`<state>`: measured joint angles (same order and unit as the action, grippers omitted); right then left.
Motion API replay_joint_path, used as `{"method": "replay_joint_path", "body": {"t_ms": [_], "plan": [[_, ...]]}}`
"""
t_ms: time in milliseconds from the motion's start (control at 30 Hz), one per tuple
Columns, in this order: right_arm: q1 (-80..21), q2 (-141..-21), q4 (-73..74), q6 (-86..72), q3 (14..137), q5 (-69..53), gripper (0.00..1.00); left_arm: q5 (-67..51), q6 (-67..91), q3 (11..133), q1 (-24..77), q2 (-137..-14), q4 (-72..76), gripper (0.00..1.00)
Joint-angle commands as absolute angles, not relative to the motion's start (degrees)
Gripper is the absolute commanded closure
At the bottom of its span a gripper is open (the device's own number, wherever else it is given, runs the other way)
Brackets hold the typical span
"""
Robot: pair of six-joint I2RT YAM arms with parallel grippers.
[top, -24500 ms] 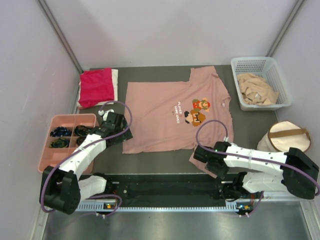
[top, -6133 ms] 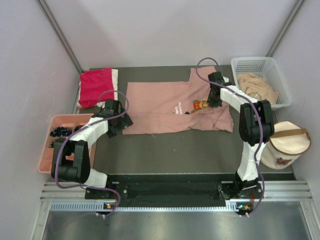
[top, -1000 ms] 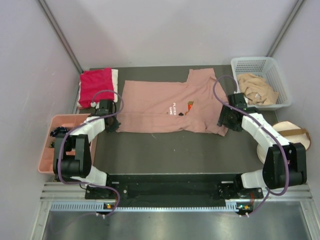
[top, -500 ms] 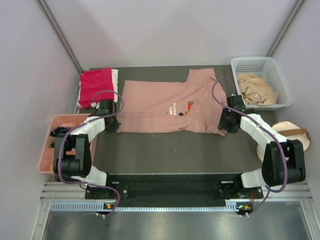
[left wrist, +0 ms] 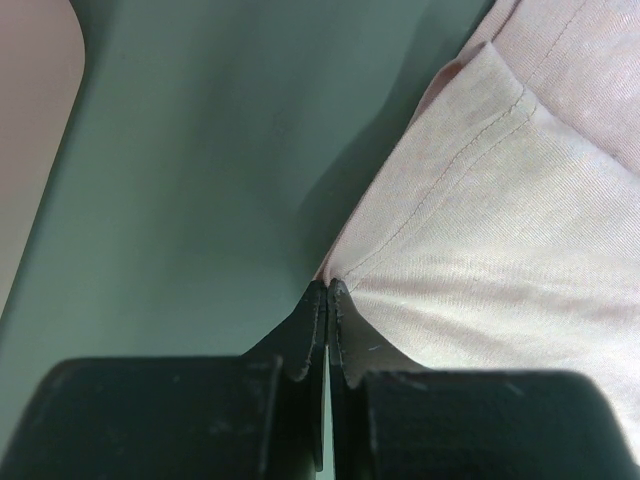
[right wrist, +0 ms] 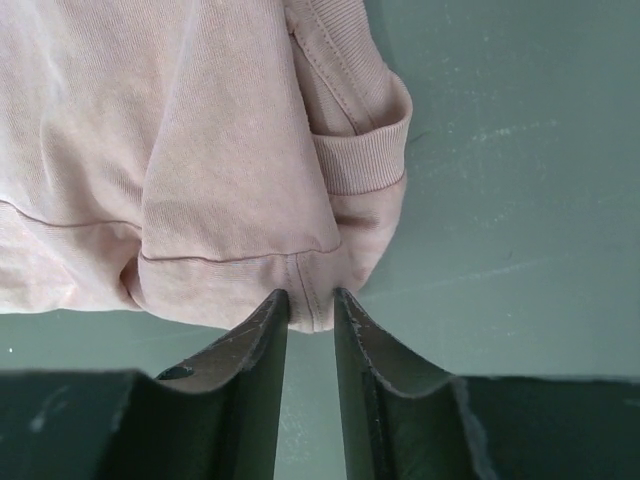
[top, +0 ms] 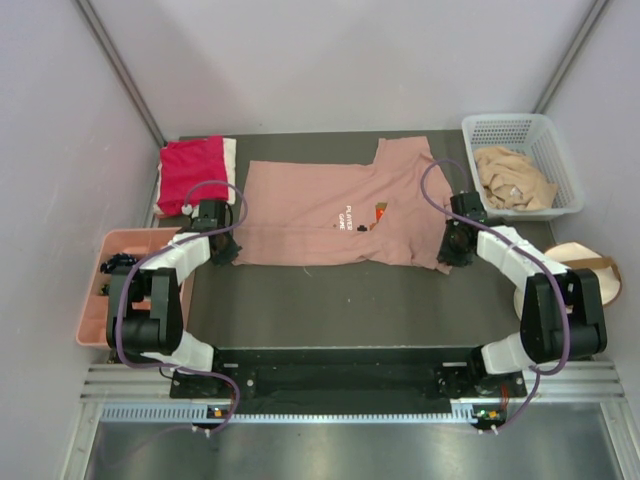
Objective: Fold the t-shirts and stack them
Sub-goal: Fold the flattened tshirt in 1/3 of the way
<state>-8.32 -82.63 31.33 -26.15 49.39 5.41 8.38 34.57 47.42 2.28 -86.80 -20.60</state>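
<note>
The dusty-pink t-shirt [top: 330,210] lies folded lengthwise across the middle of the dark table, its print mostly tucked under. My left gripper [top: 228,254] is shut on the shirt's near left corner [left wrist: 480,250], with the hem pinched at the tips of my left gripper [left wrist: 328,290]. My right gripper [top: 448,257] is at the near right corner, its jaws narrowly apart on either side of the folded seam and sleeve cuff [right wrist: 220,150]; between the tips of my right gripper [right wrist: 311,300] sits the hem. A folded red t-shirt [top: 192,172] rests on a white one [top: 231,160] at the back left.
A white basket [top: 520,122] at the back right holds a crumpled tan t-shirt [top: 512,180]. The round cream bag [top: 575,262] sits behind my right arm. A pink compartment tray [top: 112,240] with dark items lies at the left edge, close to my left arm.
My right gripper has moved farther back to the shirt's near right corner and its jaws have narrowed around the hem. The left gripper has moved and shut, and the shirt has been folded lengthwise.
</note>
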Motion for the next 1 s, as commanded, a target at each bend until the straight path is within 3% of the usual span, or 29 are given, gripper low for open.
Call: {"method": "replay_joint_path", "body": {"t_ms": [0,67,233,967], "plan": [[-7.65,-82.97,29.44,-26.81,49.31,4.75,0.75,9.32,34.45,47.46,1.85,-86.92,-20.83,1.0],[-7.65,-82.97,29.36,-26.81,49.13,4.66,0.78,9.32,34.45,47.46,1.85,-86.84,-20.83,1.0],[-7.65,-82.97,29.35,-26.81,49.04,4.48,1.0,9.49,34.37,47.46,1.85,-86.75,-20.74,1.0],[-7.29,-82.88,42.63,-26.19,56.86,20.56,1.0,10.63,33.05,49.13,-1.84,-85.52,-24.43,1.0]]}}
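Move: The t-shirt's right-hand hem corner sits between the right hand's half-open fingers, about 1 cm below the fingertips. The sleeve cuff lies some 4 cm ahead and 2 cm to the right of that hand, and the white basket about 24 cm ahead and 18 cm right. The left hand already holds the other hem corner; from it the right-hand corner lies roughly 54 cm to the right and about level, and the orange bin some 23 cm left and 5 cm back. The right hand settles barely lower and closes its fingers fully on the hem corner, pinching it, waits briefly, then draws it about 3 cm to the right, away from the left hand, dipping a little back towards the base at first, rising some 1.5 cm at the end, its fingertips swinging about 10 degrees out to the right. The left hand keeps its shut grip, staying put until late, then pulls its own corner about 1.5 cm left and 1 cm back, so the two stretch the hem between them. ##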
